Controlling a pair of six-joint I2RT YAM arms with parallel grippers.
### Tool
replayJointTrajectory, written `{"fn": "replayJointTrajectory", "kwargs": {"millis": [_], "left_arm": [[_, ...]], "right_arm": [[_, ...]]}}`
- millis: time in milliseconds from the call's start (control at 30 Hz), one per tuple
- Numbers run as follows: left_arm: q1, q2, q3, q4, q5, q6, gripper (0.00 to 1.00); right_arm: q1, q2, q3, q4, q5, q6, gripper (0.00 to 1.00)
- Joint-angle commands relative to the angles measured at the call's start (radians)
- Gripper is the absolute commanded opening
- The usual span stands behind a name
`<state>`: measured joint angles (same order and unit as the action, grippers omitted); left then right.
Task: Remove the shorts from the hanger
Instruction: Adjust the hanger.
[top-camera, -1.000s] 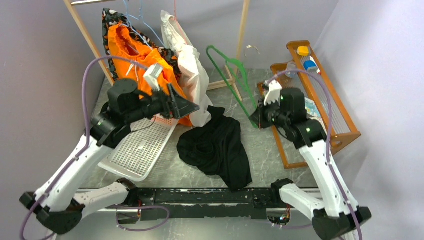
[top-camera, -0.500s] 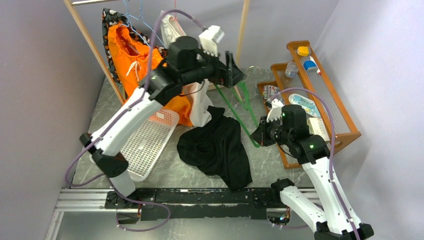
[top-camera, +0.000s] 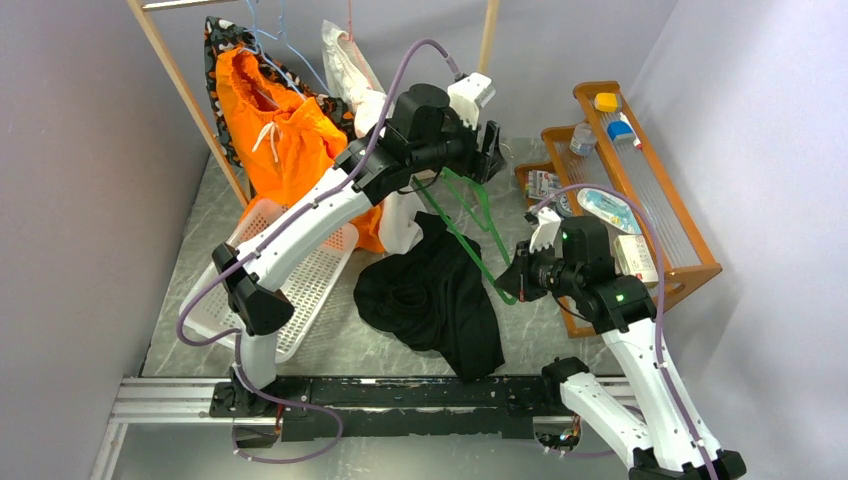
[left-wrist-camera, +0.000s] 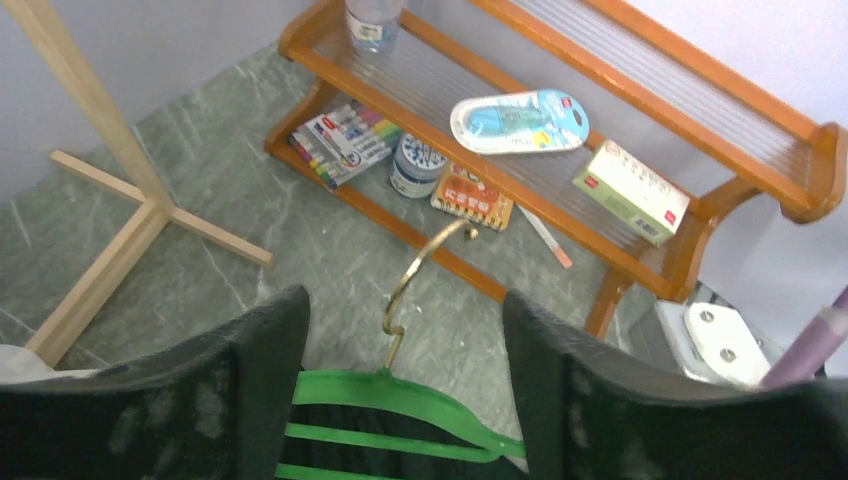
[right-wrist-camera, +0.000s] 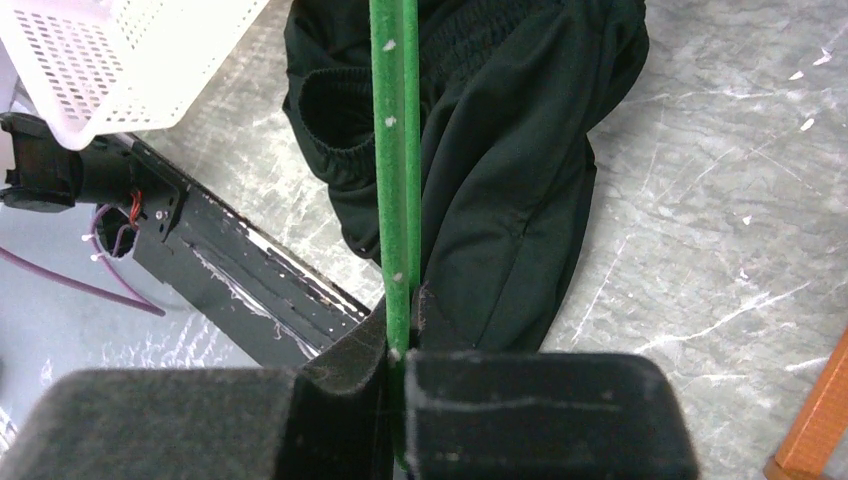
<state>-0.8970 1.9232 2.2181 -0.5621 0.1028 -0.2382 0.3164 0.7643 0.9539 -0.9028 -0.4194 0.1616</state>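
Observation:
The bright orange shorts (top-camera: 285, 140) with a white drawstring hang from a thin blue hanger (top-camera: 268, 38) on the wooden rack at the back left. Both grippers are away from them. My left gripper (top-camera: 490, 150) (left-wrist-camera: 405, 310) is open and straddles the top of a bare green hanger (top-camera: 470, 225) (left-wrist-camera: 400, 395), just below its brass hook (left-wrist-camera: 420, 270), without touching it. My right gripper (top-camera: 515, 283) (right-wrist-camera: 400, 360) is shut on the green hanger's (right-wrist-camera: 395, 150) lower end, holding it slanted above the table.
A black garment (top-camera: 430, 290) (right-wrist-camera: 500, 150) lies crumpled mid-table. A white garment (top-camera: 385, 130) hangs beside the shorts. A white basket (top-camera: 290, 290) lies tilted at the left. A wooden shelf (top-camera: 650, 190) (left-wrist-camera: 600, 130) with small items stands on the right, beside the rack's foot (left-wrist-camera: 130, 215).
My left arm swung from the orange shorts across to the green hanger's top, its jaws narrowing a little. My right gripper drew the hanger's lower end toward the front.

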Motion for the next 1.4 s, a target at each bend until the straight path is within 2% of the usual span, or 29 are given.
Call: {"fn": "replayJointTrajectory", "kwargs": {"millis": [0, 67, 100, 300, 500, 600, 667, 833, 1000, 1133, 1267, 1367], "left_arm": [[-0.004, -0.013, 0.008, 0.081, -0.085, 0.041, 0.67], [-0.003, 0.001, 0.033, 0.067, -0.108, 0.047, 0.56], [-0.003, 0.007, 0.043, 0.06, -0.113, 0.051, 0.53], [-0.004, 0.037, 0.072, 0.063, -0.056, 0.076, 0.53], [-0.004, 0.083, 0.118, 0.027, -0.026, 0.09, 0.38], [-0.003, 0.092, 0.125, 0.016, -0.006, 0.101, 0.23], [-0.004, 0.087, 0.122, 0.012, -0.052, 0.077, 0.08], [-0.003, 0.044, 0.055, 0.053, -0.202, -0.014, 0.07], [-0.005, 0.077, 0.12, -0.005, -0.334, -0.173, 0.07], [-0.016, 0.069, 0.106, -0.006, -0.469, -0.292, 0.07], [-0.023, 0.05, 0.078, 0.044, -0.55, -0.36, 0.07], [-0.025, 0.074, 0.126, 0.03, -0.608, -0.402, 0.07]], "right_arm": [[0.004, -0.021, -0.008, 0.032, -0.017, -0.006, 0.0], [0.006, -0.023, -0.012, 0.034, -0.009, -0.005, 0.0], [0.005, -0.023, -0.013, 0.034, -0.005, -0.005, 0.0], [0.005, -0.02, -0.016, 0.035, -0.005, -0.007, 0.0], [0.006, -0.038, -0.019, 0.034, -0.003, -0.003, 0.0], [0.006, -0.038, -0.018, 0.033, 0.005, -0.001, 0.0], [0.006, -0.039, -0.016, 0.032, 0.017, 0.002, 0.0], [0.006, -0.043, -0.009, 0.028, 0.042, 0.004, 0.0], [0.006, -0.046, 0.0, 0.02, 0.089, 0.02, 0.0], [0.006, -0.057, 0.013, 0.026, 0.151, 0.042, 0.0], [0.006, -0.096, -0.001, 0.078, 0.085, 0.023, 0.0], [0.006, -0.109, -0.008, 0.083, 0.006, -0.009, 0.06]]}}
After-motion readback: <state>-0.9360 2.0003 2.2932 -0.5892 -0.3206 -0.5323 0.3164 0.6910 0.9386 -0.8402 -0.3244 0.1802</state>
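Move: Just beyond the left fingertips, about 2 cm farther out and 2 cm to the right at their height, stands the metal hook of the empty green hanger. From the left hand, the white trousers hang about 16 cm left and 8 cm ahead, while the black shorts lie some 13 cm back, 9 cm left and far below. The right hand already pinches the hanger's near end; the hook is about 17 cm ahead, 5 cm left and 15 cm above it. Closing from wide open onto the hanger's hook, the left fingers pinch its stem as the hand eases forward and slightly right. Keeping that grip, the left hand goes on forward, about 4 cm altogether, coming back a little left and turning some 25 degrees counter-clockwise. The right hand keeps its pinch on the hanger's end, at first nearly still, then shifting a centimetre or two forward, right and finally up. ##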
